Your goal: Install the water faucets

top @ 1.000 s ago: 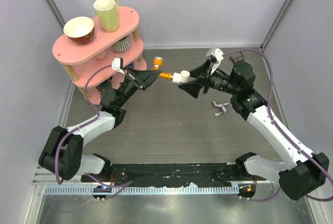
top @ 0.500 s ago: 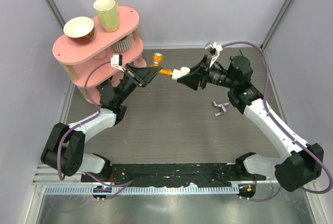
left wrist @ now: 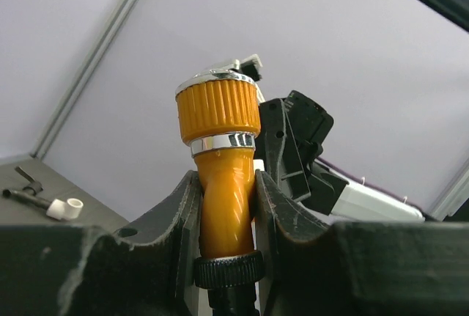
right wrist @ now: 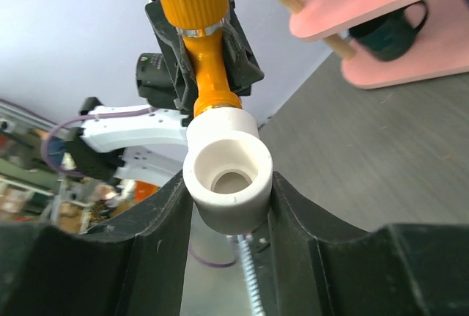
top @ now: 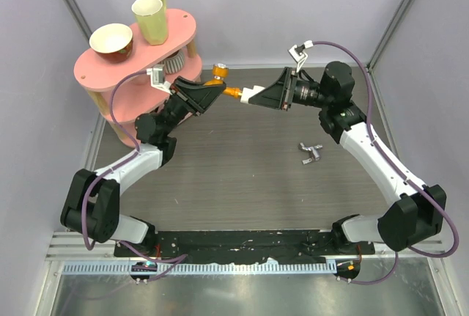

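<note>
My left gripper is shut on the orange tap, whose ribbed knob with silvery rings points up in the left wrist view. My right gripper is shut on the white pipe fitting, held against the tap's end above the table. In the right wrist view the fitting sits between my fingers with its open end toward the camera, and the orange tap runs out of its far side into the left gripper.
A pink three-tier shelf with a bowl and a yellow mug stands at the back left. A small silver tap piece lies on the table at the right. A dark tap piece with a white end shows in the left wrist view.
Both grippers have lifted and moved toward the back with the tap and fitting. The right gripper has turned and the joined parts sit closer to the shelf.
</note>
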You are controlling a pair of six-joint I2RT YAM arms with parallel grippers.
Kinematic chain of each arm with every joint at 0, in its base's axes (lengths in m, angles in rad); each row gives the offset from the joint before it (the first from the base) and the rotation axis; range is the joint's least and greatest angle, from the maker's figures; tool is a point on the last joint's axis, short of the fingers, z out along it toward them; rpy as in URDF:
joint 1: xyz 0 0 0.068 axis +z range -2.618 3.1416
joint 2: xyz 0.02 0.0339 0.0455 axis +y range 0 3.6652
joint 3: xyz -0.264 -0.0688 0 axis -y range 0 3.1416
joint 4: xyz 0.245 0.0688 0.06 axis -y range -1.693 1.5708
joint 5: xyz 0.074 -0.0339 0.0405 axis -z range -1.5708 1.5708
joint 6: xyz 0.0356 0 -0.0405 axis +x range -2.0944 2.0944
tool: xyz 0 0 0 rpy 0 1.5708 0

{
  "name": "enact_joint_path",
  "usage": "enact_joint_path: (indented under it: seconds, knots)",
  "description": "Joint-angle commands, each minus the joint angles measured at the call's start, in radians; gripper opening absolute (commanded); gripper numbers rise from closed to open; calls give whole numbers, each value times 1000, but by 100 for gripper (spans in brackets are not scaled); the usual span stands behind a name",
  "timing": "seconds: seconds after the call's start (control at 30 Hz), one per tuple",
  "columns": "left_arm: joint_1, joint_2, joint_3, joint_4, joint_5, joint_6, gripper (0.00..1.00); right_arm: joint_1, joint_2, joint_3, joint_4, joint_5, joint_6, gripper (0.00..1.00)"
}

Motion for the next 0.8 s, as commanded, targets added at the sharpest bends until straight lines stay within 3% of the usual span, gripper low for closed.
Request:
enact_joint_path:
  seconds: [0.0, 0.1, 0.3, 0.37, 0.5, 0.63, 0.77]
  knots:
    - [-32, -14, 25, 207, 218, 225, 0, 17, 34, 63, 181, -48, 353, 1]
    - [-32, -25, 19, 209, 232, 261, 0, 17, 61, 54, 288, -81, 505, 1]
    - [-31, -43, -4, 207, 178, 254, 0, 16, 78, 77, 269, -81, 505, 4]
    - [-28, -40, -30, 196, 65, 185, 0, 16, 77, 103, 217, -78, 433, 27]
    - [-26, -30, -65, 196, -108, 19, 0, 16, 51, 155, -45, -24, 150, 74]
    - [-28, -48, -75, 160, -184, -67, 0, 16, 24, 161, -132, 27, -62, 84]
    - [-29, -106, -75, 1, -228, -91, 0, 16, -9, 166, -240, 128, -258, 90]
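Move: The white elbow is already gripped between the right fingers. The orange faucet that it joins is held by the left hand, its middle about 8 cm left of the right hand, 2 cm ahead and 2 cm higher. Down on the table a silver faucet lies some 17 cm to the right hand's right, 2 cm back and 35 cm below. From the left hand the elbow sits about 8 cm right, 2 cm back and 2 cm lower. Rolling clockwise as looked along its fingers, the right hand twists the gripped white elbow nearly 20 degrees against the orange faucet, which the left hand keeps pinched and counter-rolls about 10 degrees. The right fingers then open wide around the elbow and the hand rolls back most of the way, while the left rolls back past its start, sinking about 3 cm. ##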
